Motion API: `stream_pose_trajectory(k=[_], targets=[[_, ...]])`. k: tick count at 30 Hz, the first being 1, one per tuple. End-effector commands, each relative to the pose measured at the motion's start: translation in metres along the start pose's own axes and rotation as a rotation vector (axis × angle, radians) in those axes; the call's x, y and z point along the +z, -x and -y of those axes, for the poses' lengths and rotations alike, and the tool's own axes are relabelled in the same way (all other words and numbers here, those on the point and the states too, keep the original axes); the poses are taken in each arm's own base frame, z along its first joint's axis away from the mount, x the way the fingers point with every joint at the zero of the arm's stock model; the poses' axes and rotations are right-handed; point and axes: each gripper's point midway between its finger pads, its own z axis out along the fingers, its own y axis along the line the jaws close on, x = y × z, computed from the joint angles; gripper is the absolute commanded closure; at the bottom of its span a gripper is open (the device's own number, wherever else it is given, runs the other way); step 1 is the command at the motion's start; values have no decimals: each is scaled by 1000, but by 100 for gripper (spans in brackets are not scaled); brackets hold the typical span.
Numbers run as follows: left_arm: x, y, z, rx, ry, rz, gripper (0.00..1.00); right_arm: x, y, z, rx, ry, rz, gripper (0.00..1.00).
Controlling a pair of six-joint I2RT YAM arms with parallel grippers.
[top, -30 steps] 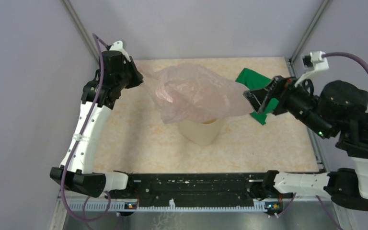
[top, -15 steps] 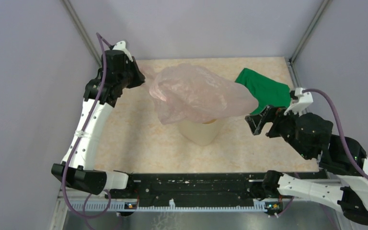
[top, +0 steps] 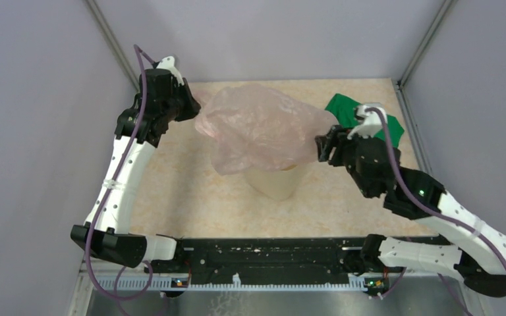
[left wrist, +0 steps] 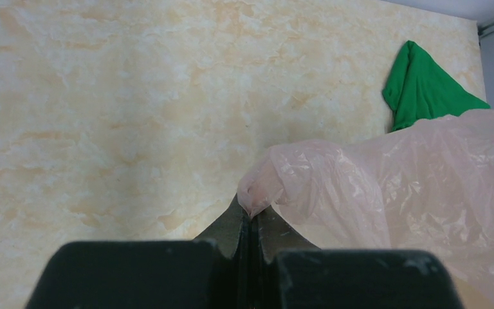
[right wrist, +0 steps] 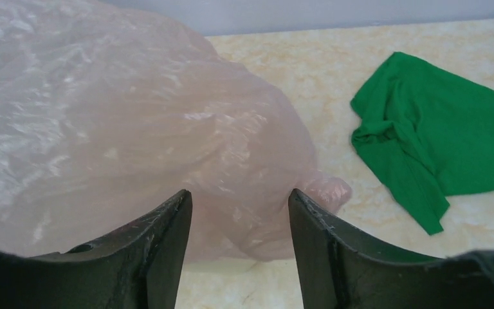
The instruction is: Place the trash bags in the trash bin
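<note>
A pale-pink translucent trash bag (top: 263,128) billows over the mouth of the cream trash bin (top: 275,183), hiding its rim. My left gripper (top: 194,108) is shut on the bag's left edge; in the left wrist view the film (left wrist: 373,187) bunches at the pinched fingertips (left wrist: 252,219). My right gripper (top: 321,146) is at the bag's right end. In the right wrist view its jaws (right wrist: 238,199) stand open, with the bag's lower right corner (right wrist: 257,219) between them and no contact visible.
A crumpled green cloth (top: 352,112) lies on the marbled table at the back right, just behind the right gripper; it also shows as the green cloth (right wrist: 437,141) beside the bag. Grey walls close in on three sides.
The right arm swung from the far right, down and then in to the bag's right end, its jaws narrowing. The bag's right tip drew back leftward. The left gripper kept its hold.
</note>
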Motion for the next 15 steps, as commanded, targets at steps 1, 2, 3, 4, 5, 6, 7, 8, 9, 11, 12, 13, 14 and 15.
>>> stream_pose_trajectory(k=[1, 2, 3, 4, 5, 6, 7, 8, 9, 11, 12, 13, 14, 15], targets=[[-9, 21, 15, 9, -71, 64, 100, 18, 32, -51, 7, 132, 35, 45], [-10, 22, 16, 10, -77, 65, 100, 24, 31, -59, -2, 147, 15, 48], [-13, 24, 18, 10, -82, 70, 100, 30, 33, -67, -2, 164, -1, 50], [-15, 26, 19, 10, -89, 73, 100, 39, 30, -74, 3, 200, -32, 52], [-17, 28, 21, 12, -94, 77, 100, 47, 26, -81, 20, 237, -60, 55], [-20, 31, 22, 13, -98, 81, 100, 57, 23, -84, 41, 257, -82, 57], [-22, 33, 24, 13, -103, 84, 100, 66, 20, -87, 61, 278, -103, 59], [-24, 35, 26, 13, -112, 87, 100, 75, 15, -89, 72, 292, -121, 60], [-25, 36, 28, 13, -117, 89, 100, 84, 12, -90, 81, 300, -139, 61], [-28, 40, 32, 12, -133, 92, 100, 100, 0, -93, 95, 312, -188, 64], [-28, 41, 33, 12, -138, 92, 100, 106, -6, -97, 99, 322, -215, 65], [-29, 43, 35, 12, -145, 94, 100, 112, -17, -98, 97, 321, -246, 67], [-30, 44, 37, 12, -152, 95, 100, 116, -26, -98, 96, 317, -270, 67], [-30, 44, 38, 14, -160, 95, 100, 118, -34, -97, 95, 310, -291, 67]])
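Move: The bag's loose right end, which the right hand is going for, hangs about 7 cm ahead of that hand, 4 cm to its left and slightly below. Under the bag, the trash bin's middle is roughly 8 cm ahead of the right hand, 13 cm left and 23 cm lower; the green cloth lies about 27 cm ahead, 22 cm right and 36 cm below. For the left hand, already pinching the bag's other end, the bin is some 26 cm right, 6 cm back and 21 cm below. With its fingers still partly open and narrowing further without shutting, the right hand sweeps left and forward, about 10 cm left and 9 cm out, following the bag's loose end over the right side of the bin, then sinks some 3 cm as the fingers tip down about 10 degrees and swing a little counter-clockwise. The left hand keeps its pinch on the far end, holds its height at first and then lifts about 4.5 cm, easing slightly right as its fingers tip up a few degrees; whether the right fingers touch the film can't be told. ##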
